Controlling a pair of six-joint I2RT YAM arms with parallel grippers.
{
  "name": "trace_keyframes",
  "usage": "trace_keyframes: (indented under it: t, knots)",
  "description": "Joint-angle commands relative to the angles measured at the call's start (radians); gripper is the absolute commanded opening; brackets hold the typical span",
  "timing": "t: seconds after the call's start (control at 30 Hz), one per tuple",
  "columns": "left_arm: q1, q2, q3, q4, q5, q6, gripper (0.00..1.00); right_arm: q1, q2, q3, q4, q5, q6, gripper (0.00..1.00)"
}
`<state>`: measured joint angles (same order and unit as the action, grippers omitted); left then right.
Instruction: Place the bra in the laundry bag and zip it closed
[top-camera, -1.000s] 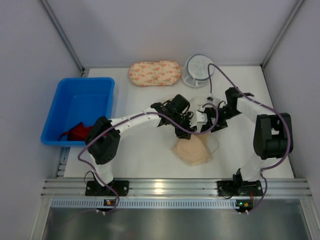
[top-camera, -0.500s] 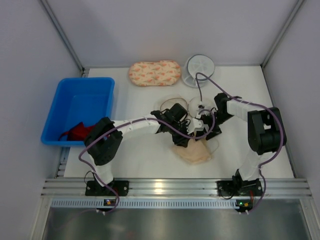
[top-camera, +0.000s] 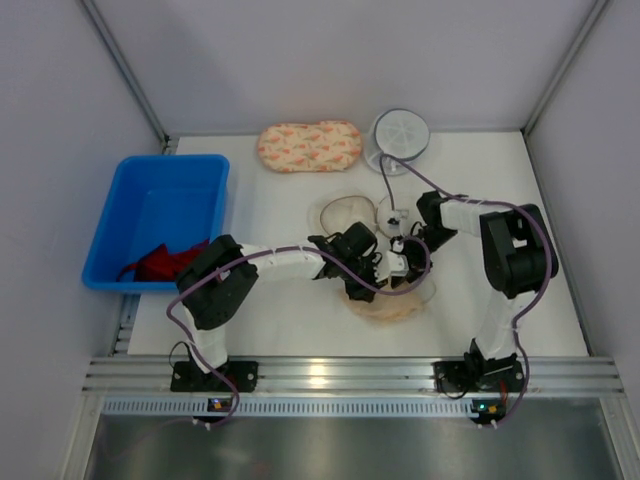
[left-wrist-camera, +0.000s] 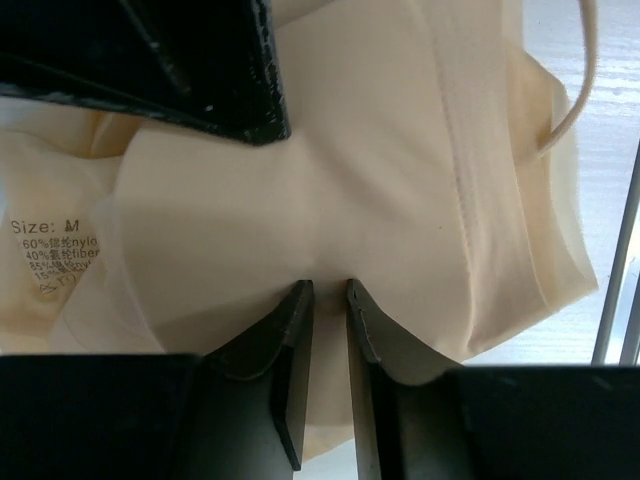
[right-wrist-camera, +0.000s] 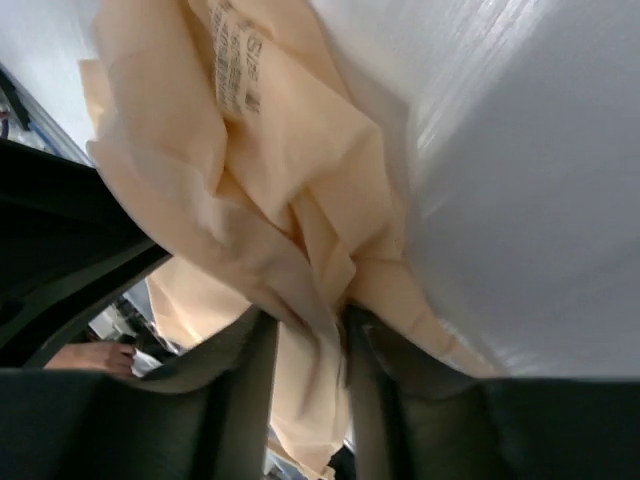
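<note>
The beige bra (top-camera: 392, 306) lies bunched on the white table, in front of both grippers. My left gripper (top-camera: 371, 279) is shut on a fold of the bra; the left wrist view shows the fingertips pinching the smooth fabric (left-wrist-camera: 380, 150) beside its size label. My right gripper (top-camera: 401, 262) is shut on crumpled bra fabric (right-wrist-camera: 290, 150) near a care label. The two gripper heads nearly touch. The laundry bag (top-camera: 343, 213) lies open just behind them, one mesh dome visible and the second partly hidden by the right arm.
A blue bin (top-camera: 150, 205) with a red cloth (top-camera: 155, 265) stands at the left. A peach floral pouch (top-camera: 310, 146) and a white round ribbed container (top-camera: 398, 135) lie at the back. Grey walls enclose the table.
Both grippers have drawn closer together and toward the near edge over the bra. The laundry bag's domes have come into view behind them.
</note>
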<state>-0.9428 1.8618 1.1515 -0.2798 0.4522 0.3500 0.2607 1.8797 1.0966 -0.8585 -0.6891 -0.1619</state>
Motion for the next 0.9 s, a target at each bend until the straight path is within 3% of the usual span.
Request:
trace_keyframes:
  t: [0.0, 0.03, 0.13, 0.23, 0.33, 0.37, 0.43, 0.47, 0.67, 0.87]
  knots:
    - [-0.001, -0.012, 0.013, 0.051, -0.046, 0.020, 0.28, 0.025, 0.039, -0.009, 0.050, 0.025, -0.047, 0.30]
    - [0.001, -0.027, 0.010, 0.051, -0.050, 0.017, 0.32, 0.026, 0.032, -0.018, 0.050, 0.013, -0.048, 0.18]
    - [0.001, -0.111, -0.016, 0.045, -0.070, 0.015, 0.38, 0.025, -0.001, -0.027, 0.046, -0.038, -0.071, 0.00]
    - [0.009, -0.229, -0.042, 0.011, -0.079, -0.031, 0.43, 0.015, -0.043, -0.043, 0.052, -0.085, -0.082, 0.00]
    - [0.042, -0.355, -0.062, -0.019, -0.075, -0.127, 0.64, 0.002, -0.111, -0.063, 0.076, -0.110, -0.090, 0.00]
    - [0.074, -0.410, -0.070, -0.025, -0.073, -0.185, 0.78, 0.000, -0.149, -0.067, 0.087, -0.116, -0.091, 0.00]
    - [0.114, -0.453, -0.078, -0.039, -0.031, -0.239, 0.94, 0.002, -0.186, -0.081, 0.119, -0.124, -0.091, 0.00]
    - [0.155, -0.478, -0.078, -0.048, -0.011, -0.276, 0.98, 0.000, -0.218, -0.084, 0.128, -0.125, -0.091, 0.00]
    - [0.301, -0.461, -0.091, -0.049, 0.161, -0.407, 0.98, 0.002, -0.327, -0.099, 0.177, -0.159, -0.137, 0.00]
    - [0.328, -0.366, -0.085, 0.048, 0.282, -0.401, 0.98, 0.014, -0.412, -0.086, 0.155, -0.162, -0.217, 0.00]
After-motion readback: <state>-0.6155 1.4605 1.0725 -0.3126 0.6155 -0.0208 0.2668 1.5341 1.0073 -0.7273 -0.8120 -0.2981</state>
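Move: The bra lies spread right under both hands. Its middle is about 4 cm back and 5 cm left of the right hand and some 1 cm below it; from the left hand it is about 3 cm to the right and 1 cm back. The open laundry bag sits ahead: its pouch roughly 13 cm forward and 14 cm left of the right hand, or 16 forward and 5 left of the left; its round flap some 14 cm straight ahead of the right hand. The right fingers shut on the bra's near-side fabric, sinking about a centimetre as they pinch, then raise it some 8 cm while the fingertips swing forward about 25 degrees. The left fingers let go, spread wide and rise about 16 cm, swinging forward and left clear of the bra and turning counter-clockwise, then dip a little at the end. ##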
